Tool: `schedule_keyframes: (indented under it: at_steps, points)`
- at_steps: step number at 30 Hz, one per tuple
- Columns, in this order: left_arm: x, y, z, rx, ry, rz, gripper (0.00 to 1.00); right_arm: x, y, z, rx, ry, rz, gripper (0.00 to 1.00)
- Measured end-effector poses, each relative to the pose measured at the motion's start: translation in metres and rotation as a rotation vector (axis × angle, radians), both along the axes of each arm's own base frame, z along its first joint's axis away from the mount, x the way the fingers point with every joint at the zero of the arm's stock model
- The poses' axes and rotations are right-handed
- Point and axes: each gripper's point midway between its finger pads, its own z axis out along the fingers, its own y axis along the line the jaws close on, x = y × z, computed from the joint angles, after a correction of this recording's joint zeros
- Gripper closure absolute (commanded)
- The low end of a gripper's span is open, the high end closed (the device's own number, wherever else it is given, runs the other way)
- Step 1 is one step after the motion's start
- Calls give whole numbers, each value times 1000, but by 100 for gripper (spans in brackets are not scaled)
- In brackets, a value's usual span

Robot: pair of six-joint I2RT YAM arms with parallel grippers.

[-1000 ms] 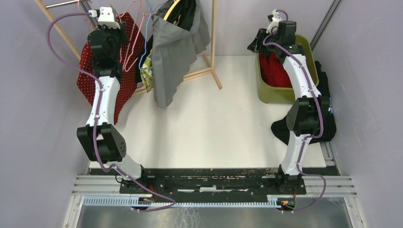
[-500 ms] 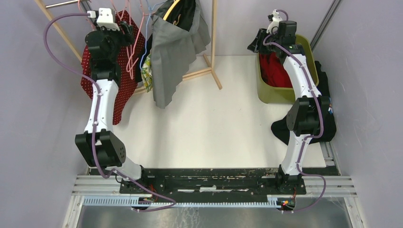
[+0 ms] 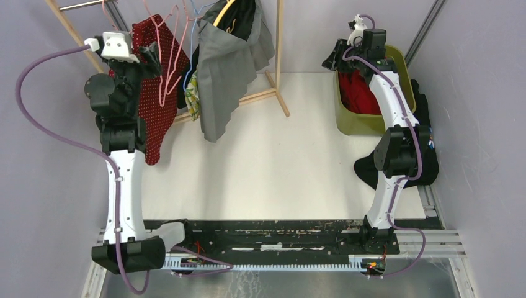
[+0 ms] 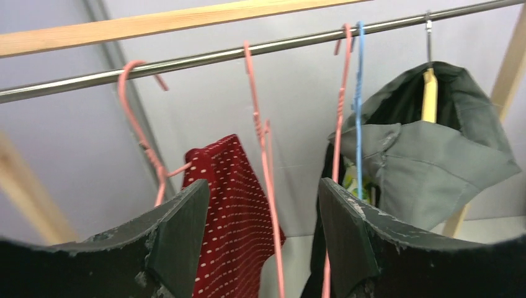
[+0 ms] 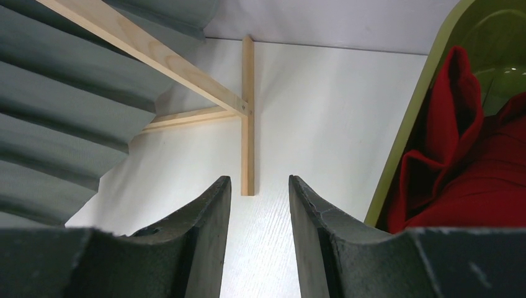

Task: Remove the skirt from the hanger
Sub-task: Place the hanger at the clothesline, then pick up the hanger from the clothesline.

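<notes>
A red white-dotted skirt hangs at the left end of the rack; in the left wrist view the red dotted skirt meets a pink wire hanger at its top corner. My left gripper is open just left of it, level with the hangers. In its own view the left gripper holds nothing, and a second pink hanger hangs beyond the gap. A grey pleated skirt hangs further right. My right gripper is open and empty beside the green bin.
The metal rail carries pink and blue wire hangers. The rack's wooden leg and foot rest on the white table. A red garment lies in the green bin. Black cloth lies at the table's right edge.
My left gripper has gone from shut to open and drawn back to the left from the pink hangers. The red dotted skirt has swung. The right arm has not moved.
</notes>
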Motion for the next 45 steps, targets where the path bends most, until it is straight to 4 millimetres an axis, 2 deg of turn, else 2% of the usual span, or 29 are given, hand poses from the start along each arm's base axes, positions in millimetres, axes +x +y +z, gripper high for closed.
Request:
schedule_keyframes:
  at_steps: [2,5,12,18,26,32,34,36,45]
  points:
    - [-10,9,1,5,-3,46,34,0,1,0,3,1,2,55]
    - [-6,28,-5,3,15,111,38,0,2,2,11,-3,5,55]
    - [41,70,-26,-8,117,199,41,0,5,4,29,-7,14,56]
    - [66,95,-37,-15,163,232,41,1,8,5,57,-7,20,57]
    - [82,108,-65,-21,227,224,43,6,10,-4,76,7,19,57]
    - [91,110,-82,-21,256,201,80,8,7,-10,79,19,13,56]
    - [96,110,-87,-20,264,191,96,9,4,-10,79,19,8,57]
    - [101,109,-91,-18,267,176,97,9,2,-10,79,19,4,57]
    - [111,105,-83,-55,252,132,97,10,-1,-11,80,20,0,58]
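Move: The dotted skirt's pink hanger hangs about 12 cm ahead of the left gripper, 10 cm to its left and 8 cm lower. The empty pink hanger is some 15 cm ahead, only 1 cm left and about 8 cm down; the second pink hanger stands roughly 6 cm right of that empty one, at the same depth and height. From the right gripper the skirt's hanger lies about 60 cm left, 5 cm back and 18 cm higher. Swing the half-open, empty left gripper left, then drive it forward and down to the dotted skirt's pink hanger, about 11 cm forward, 10 cm left and 8 cm down in all, turning it slightly counter-clockwise and tipping the fingers down some 15 degrees to near level. Once there, shut the fingers and pinch the wire below the twisted neck, ending with a tiny lift. ##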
